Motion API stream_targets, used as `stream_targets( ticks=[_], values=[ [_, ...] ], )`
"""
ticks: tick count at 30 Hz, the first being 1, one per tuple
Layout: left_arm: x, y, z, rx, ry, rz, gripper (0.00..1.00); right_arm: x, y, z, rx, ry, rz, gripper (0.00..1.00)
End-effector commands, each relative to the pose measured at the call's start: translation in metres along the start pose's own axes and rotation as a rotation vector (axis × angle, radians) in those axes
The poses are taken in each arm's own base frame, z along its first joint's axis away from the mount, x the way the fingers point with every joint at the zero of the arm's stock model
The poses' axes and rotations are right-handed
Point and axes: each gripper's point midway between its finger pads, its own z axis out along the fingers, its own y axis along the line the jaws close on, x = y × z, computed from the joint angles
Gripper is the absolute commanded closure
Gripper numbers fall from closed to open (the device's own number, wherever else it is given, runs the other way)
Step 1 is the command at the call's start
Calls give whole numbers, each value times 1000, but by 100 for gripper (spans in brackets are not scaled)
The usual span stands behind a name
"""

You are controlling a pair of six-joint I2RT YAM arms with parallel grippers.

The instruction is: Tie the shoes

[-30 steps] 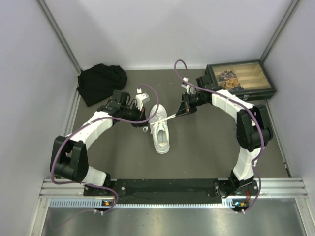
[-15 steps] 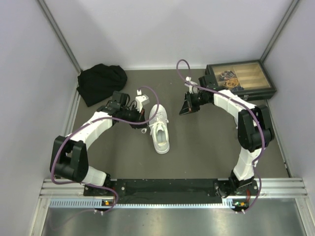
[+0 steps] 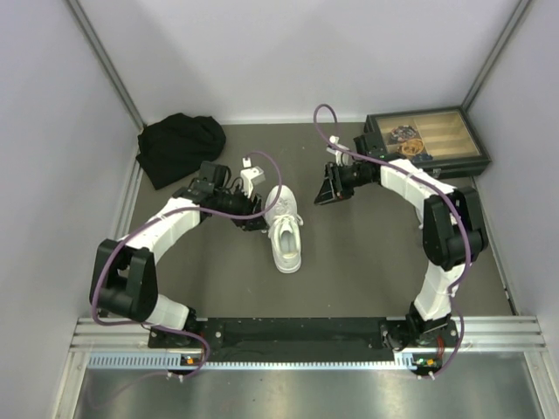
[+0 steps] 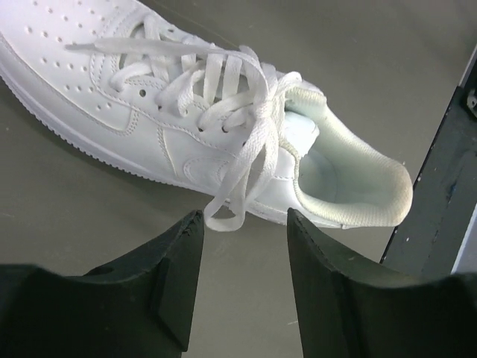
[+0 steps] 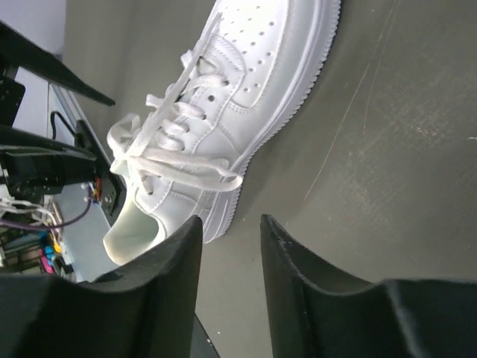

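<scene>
One white sneaker [image 3: 286,232] lies on the dark table between my arms, toe toward the near edge. Its white laces [image 4: 237,89] are crossed in a knot over the tongue, and a loose loop [image 4: 222,218] hangs down its side. My left gripper [image 3: 254,219] is just left of the shoe's heel end; in the left wrist view it [image 4: 244,218] is open and empty, right by that loop. My right gripper [image 3: 322,195] is off the shoe's upper right; in the right wrist view it [image 5: 229,221] is open and empty, a short way from the shoe [image 5: 246,82].
A black cloth bundle [image 3: 179,147] lies at the back left. A dark box with a wooden tray [image 3: 425,140] stands at the back right, close behind the right arm. Grey walls close in both sides, and a metal rail [image 3: 297,336] runs along the near edge.
One second ago a lace ran taut from the shoe to my right gripper. That gripper has let it go and drawn back to the right. The lace now lies on the shoe.
</scene>
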Motion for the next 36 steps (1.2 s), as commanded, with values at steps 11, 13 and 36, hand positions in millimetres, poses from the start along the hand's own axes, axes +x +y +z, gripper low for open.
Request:
stream_targets(
  ticks=[11,13,36],
  values=[
    [-144,26,-74,-279,-342,-64,2,-53,62,-107,228,-221,-535,7],
    [-144,33,-81,-328,-312,-104,2,-55,59,-126,328,-284,-539,1],
    [19,71,-76,-599,32,-408,2,91,3,-131,330,-124,-38,1]
  ],
)
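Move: The bow's knot on the white shoe lies about 6 cm to the left hand's right, level with it and some 2 cm below; the black cloth is roughly 24 cm left and 22 cm ahead. From the right hand the knot is about 10 cm left, 5 cm back and 2 cm lower, while the tray box stands some 33 cm right and 18 cm ahead. The mostly hidden second shoe is about 38 cm right and 8 cm back. With the laces already let go, both half-open grippers spread wide and climb quickly about 14 cm, the left also swinging some 10 cm forward. Both then sink away from the bow: the left back and out to the left beside the shoe, turning about 30 degrees counter-clockwise and ending near its starting height; the right out to the right and back, still some 4 cm above where it began. ##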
